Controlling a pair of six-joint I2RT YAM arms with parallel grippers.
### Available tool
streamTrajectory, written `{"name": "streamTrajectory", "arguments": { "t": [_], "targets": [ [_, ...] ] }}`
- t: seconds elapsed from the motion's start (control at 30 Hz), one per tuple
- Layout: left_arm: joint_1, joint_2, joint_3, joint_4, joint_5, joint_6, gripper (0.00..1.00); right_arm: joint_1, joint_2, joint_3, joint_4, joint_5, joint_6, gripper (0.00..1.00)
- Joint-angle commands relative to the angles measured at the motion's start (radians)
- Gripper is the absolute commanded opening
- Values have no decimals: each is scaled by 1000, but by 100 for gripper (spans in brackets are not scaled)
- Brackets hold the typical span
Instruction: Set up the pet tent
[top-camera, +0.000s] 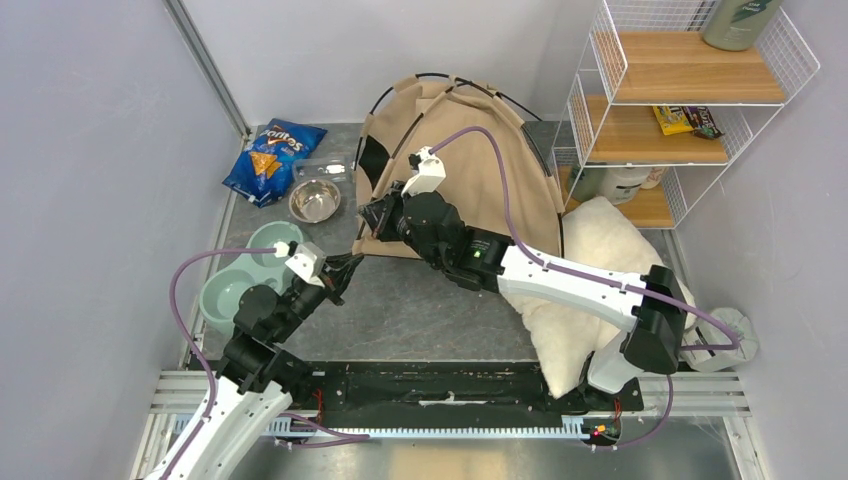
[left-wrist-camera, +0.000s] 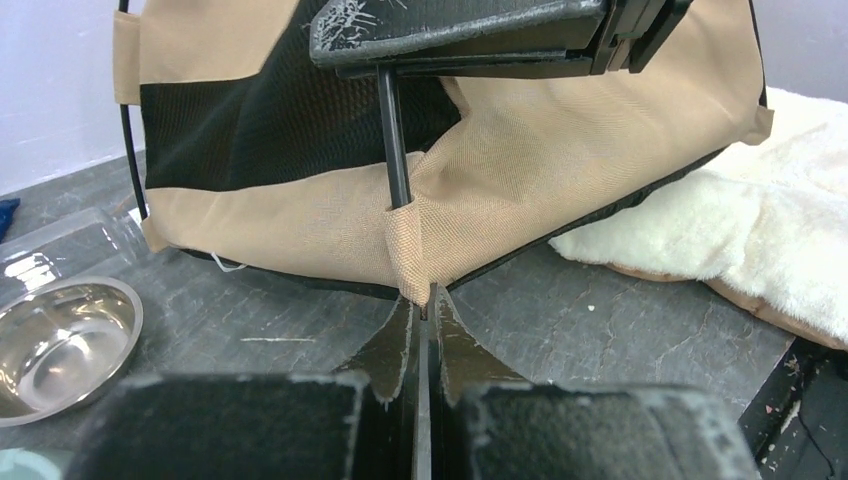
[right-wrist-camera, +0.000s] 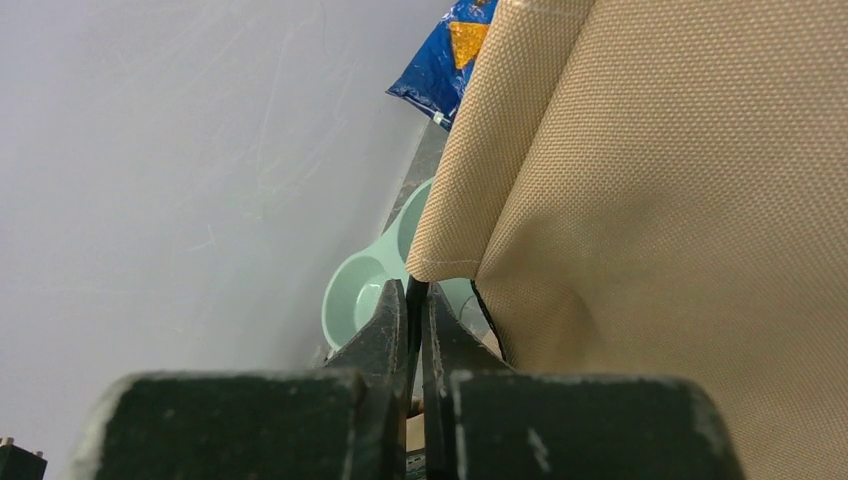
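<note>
The pet tent (top-camera: 480, 170) is a tan canvas dome with black mesh panels, and it stands at the back centre. My right gripper (top-camera: 372, 215) hovers over its front-left corner, shut on a thin black pole (left-wrist-camera: 396, 140) that runs down into the corner sleeve. The right wrist view shows that pole pinched between the right gripper (right-wrist-camera: 416, 290) jaws, with tent fabric (right-wrist-camera: 680, 200) close on the right. My left gripper (top-camera: 350, 268) is raised above the floor. Its shut tips (left-wrist-camera: 425, 300) pinch the very tip of that same tent corner (left-wrist-camera: 410, 260).
A blue Doritos bag (top-camera: 272, 160), a clear plastic tray (top-camera: 322, 168) and a steel bowl (top-camera: 315, 200) lie left of the tent. A green double bowl (top-camera: 245, 275) sits by the left arm. A fluffy white pillow (top-camera: 590, 290) lies right, below a wire shelf (top-camera: 690, 100).
</note>
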Motion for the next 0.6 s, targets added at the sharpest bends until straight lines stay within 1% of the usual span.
{"name": "streamTrajectory", "arguments": {
  "t": [0.0,0.17,0.2,0.27,0.37,0.43,0.57],
  "targets": [
    [2,-9,70,113,-6,33,2,43,33,24,-38,-125,-135,0],
    [1,-8,71,88,-38,33,2,49,33,16,-71,-159,-126,0],
    [1,-11,71,81,-44,33,5,49,33,9,-69,-156,-125,0],
    [2,-20,72,62,-58,31,12,49,34,3,-62,-156,-124,0],
    [1,-49,84,1,-63,20,34,49,43,1,-61,-169,-119,0],
    [1,-77,102,-49,-62,22,44,49,52,1,-63,-183,-114,0],
    [1,-144,147,-137,-97,33,54,48,66,24,-93,-225,-101,8]
  ]
}}
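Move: The left fingers still pinch the tent corner's tip, and the right fingers hold the pole just above it. From the right hand the tent corner lies about 7 cm back, 1 cm to the left and some 8 cm lower; from the left hand it lies about 1 cm ahead and 1 cm right, level with it. Counted from the left hand, the metal bowl stands about 18 cm ahead and 13 cm left, the green double bowl some 4 cm ahead and 27 cm left, both roughly 16 cm below. Keeping its pinch on the pole, the right hand eases slightly down and then, more quickly, drops about 5 cm while drawing back some 4 cm and going nearly 3 cm left, turning roughly 10 degrees counter-clockwise as it brings pole and cloth towards the left hand's side. The left hand first sinks a good centimetre with the tent corner, then opens its fingers halfway, lets go of the corner and rises about 4 cm, drifting a little left and back. ##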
